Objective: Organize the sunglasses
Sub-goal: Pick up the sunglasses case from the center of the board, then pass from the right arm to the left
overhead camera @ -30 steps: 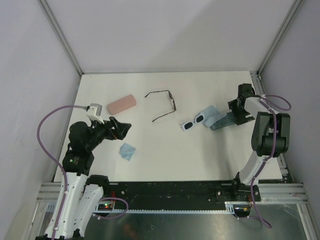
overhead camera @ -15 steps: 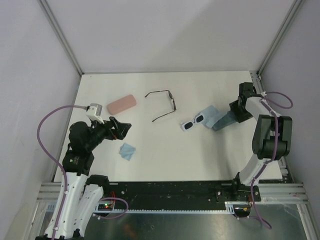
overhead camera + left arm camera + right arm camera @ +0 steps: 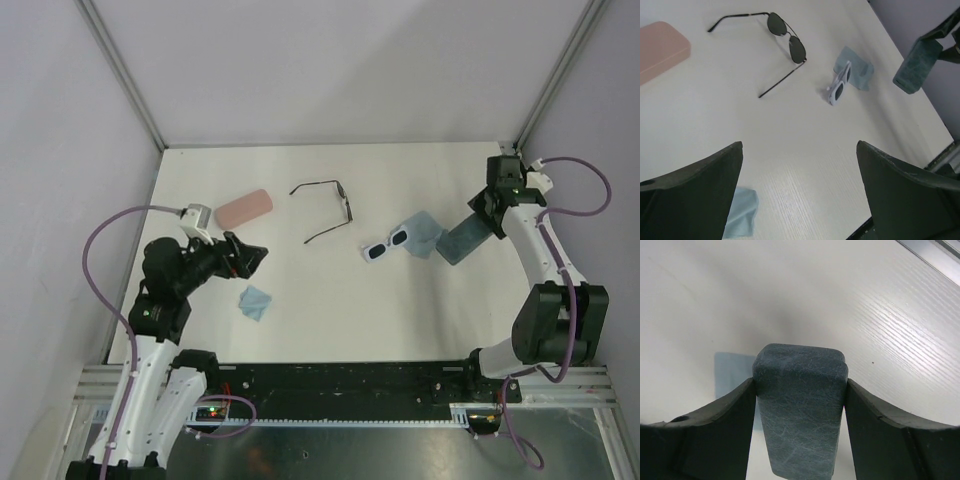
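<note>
The black wire-framed sunglasses [image 3: 346,205] [image 3: 797,49] lie open on the white table, back of centre. Right of them, the white-framed sunglasses [image 3: 385,246] [image 3: 838,85] rest against a light-blue cloth [image 3: 420,230] [image 3: 857,67]. My right gripper [image 3: 478,222] [image 3: 800,385] is shut on the end of the blue-grey case [image 3: 460,241] [image 3: 800,410] [image 3: 915,65], which hangs tilted above the table just right of that cloth. At the left, my left gripper [image 3: 250,258] [image 3: 800,145] hovers wide open and holds nothing.
A pink case [image 3: 244,208] [image 3: 657,47] lies at the back left. A second light-blue cloth [image 3: 255,301] [image 3: 740,212] sits just below my left gripper. Grey walls and metal rails [image 3: 540,90] bound the table [image 3: 330,320].
My right gripper has closed on the blue-grey case and lifted it off the cloth, drawing it slightly right as the arm swung out. The left arm shifted only slightly.
</note>
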Available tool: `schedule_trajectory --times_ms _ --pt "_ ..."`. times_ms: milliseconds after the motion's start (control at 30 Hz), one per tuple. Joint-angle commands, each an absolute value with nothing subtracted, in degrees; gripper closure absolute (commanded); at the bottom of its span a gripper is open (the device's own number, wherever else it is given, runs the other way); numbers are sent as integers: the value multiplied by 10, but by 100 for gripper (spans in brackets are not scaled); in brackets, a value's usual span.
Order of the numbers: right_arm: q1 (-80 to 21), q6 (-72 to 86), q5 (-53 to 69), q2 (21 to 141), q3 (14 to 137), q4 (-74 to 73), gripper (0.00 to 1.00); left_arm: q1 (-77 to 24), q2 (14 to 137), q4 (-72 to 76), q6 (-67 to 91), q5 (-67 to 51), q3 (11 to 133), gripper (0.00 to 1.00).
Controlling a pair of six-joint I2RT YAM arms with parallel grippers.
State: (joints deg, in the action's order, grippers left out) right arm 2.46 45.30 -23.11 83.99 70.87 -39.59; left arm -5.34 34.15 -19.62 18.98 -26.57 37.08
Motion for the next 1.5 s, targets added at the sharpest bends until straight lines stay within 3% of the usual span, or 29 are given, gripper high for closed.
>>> schedule_trajectory --times_ms 0,200,367,567,933,1467 --pt "-39 405 -261 797 727 -415 50 -82 370 -145 189 -331 363 0" --pt "-137 431 -214 783 725 -425 47 -256 433 -121 193 -182 400 0" --pt "-191 441 -191 790 725 -423 46 -434 566 -115 184 -44 481 0" --pt "-227 456 -161 797 725 -423 46 -540 719 -78 167 32 570 0" --pt "-258 518 -168 786 721 -438 45 -635 898 -60 159 162 709 0" --pt "-255 547 -107 775 716 -435 45 -664 955 -58 147 238 738 0"
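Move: The right hand already grips one end of the sunglasses case; its middle is about 9 cm ahead of the left hand, 52 cm to its right and 10 cm lower. From the right hand, the white sunglasses, towards which the case goes, lie 24 cm left, 2 cm ahead and 14 cm below, the blue cloth 15 cm left, 5 cm ahead and 15 cm below. The open left hand sweeps about 30 cm right towards the case, which the right carries 20 cm left. ##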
